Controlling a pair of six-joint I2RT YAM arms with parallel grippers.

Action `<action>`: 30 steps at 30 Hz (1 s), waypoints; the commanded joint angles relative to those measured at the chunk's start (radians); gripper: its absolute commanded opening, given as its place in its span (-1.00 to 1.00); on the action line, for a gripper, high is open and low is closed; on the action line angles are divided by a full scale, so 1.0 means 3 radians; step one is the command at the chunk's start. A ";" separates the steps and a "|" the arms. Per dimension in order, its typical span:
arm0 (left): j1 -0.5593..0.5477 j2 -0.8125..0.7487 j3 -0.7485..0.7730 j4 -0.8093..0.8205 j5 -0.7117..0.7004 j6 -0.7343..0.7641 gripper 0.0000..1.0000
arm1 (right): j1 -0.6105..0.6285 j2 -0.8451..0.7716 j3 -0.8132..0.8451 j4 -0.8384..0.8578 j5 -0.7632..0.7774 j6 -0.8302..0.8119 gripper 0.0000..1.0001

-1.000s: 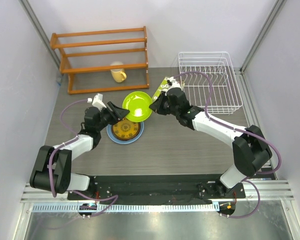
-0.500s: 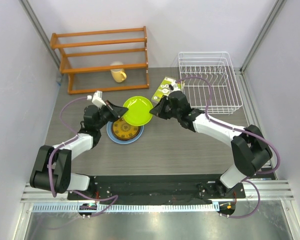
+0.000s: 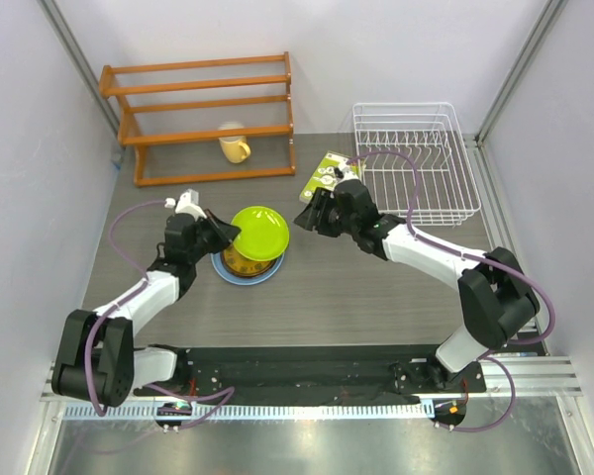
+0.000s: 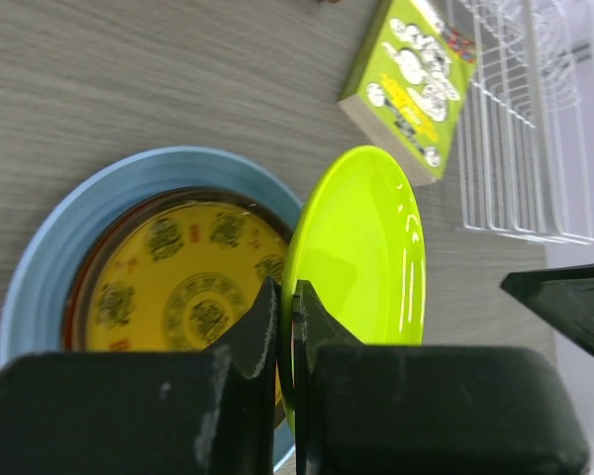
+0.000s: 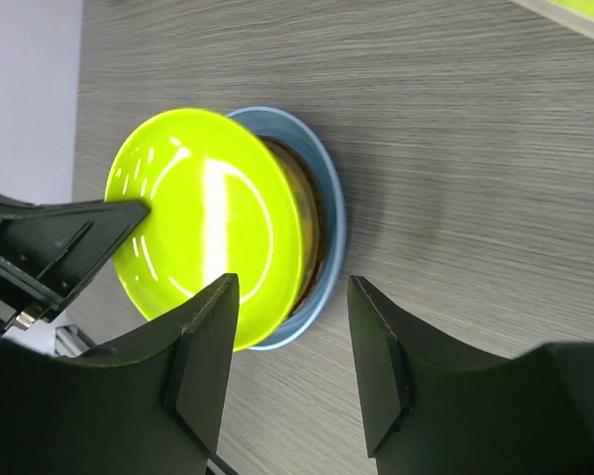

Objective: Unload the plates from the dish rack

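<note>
The lime green plate hangs tilted over the stack, and my left gripper is shut on its left rim. In the left wrist view the left gripper pinches the lime plate edge-on. Below lie the amber plate and a dark red rim, inside the light blue plate. My right gripper stands open just right of the lime plate, not touching it. In the right wrist view the right gripper frames the lime plate and the blue plate. The white wire dish rack holds no plates.
An orange wooden shelf rack stands at the back left with a yellow mug on it. A green box lies between the stack and the dish rack, just behind my right gripper.
My right gripper has opened and let go of the lime plate. My left gripper has shut on the plate's rim and carried it a little left and nearer, further over the stack.
</note>
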 commanded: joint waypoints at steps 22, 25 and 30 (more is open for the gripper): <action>0.0036 0.0037 -0.0225 -0.0216 -0.0788 0.0258 -0.12 | -0.0133 -0.0149 -0.0010 -0.0159 0.0113 -0.0243 0.09; 0.0036 0.0001 -0.0225 -0.0251 -0.0813 0.0279 0.12 | -0.0138 -0.0175 -0.0016 -0.0190 0.0128 -0.0268 0.09; 0.0036 -0.0208 -0.0118 -0.0557 -0.0946 0.0340 0.41 | -0.0148 -0.0261 -0.0005 -0.0364 0.0464 -0.0482 0.10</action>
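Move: Just to the right and behind the left hand, some 2 cm right and 2 cm back, lies the middle of the plate stack, about 8 cm below; that hand still grips the green plate by its edge, the plate's middle roughly 7 cm right and 1 cm ahead. The book lies about 21 cm right and 15 cm ahead, the mug 25 cm ahead and 1 cm left. From the right hand the stack is roughly 16 cm left, 7 cm back and 10 cm lower. Lowering the green plate onto the stack, the left hand sinks about 6 cm while swinging 5 cm left and slightly back, quickly at first and then easing. Its wrist rolls left side up, tips down and turns counter-clockwise, some 15 degrees in all; then the fingers open wide and let go of the rim. The empty right hand drifts about 3 cm right and a little down, away from the stack, fingers staying open. ##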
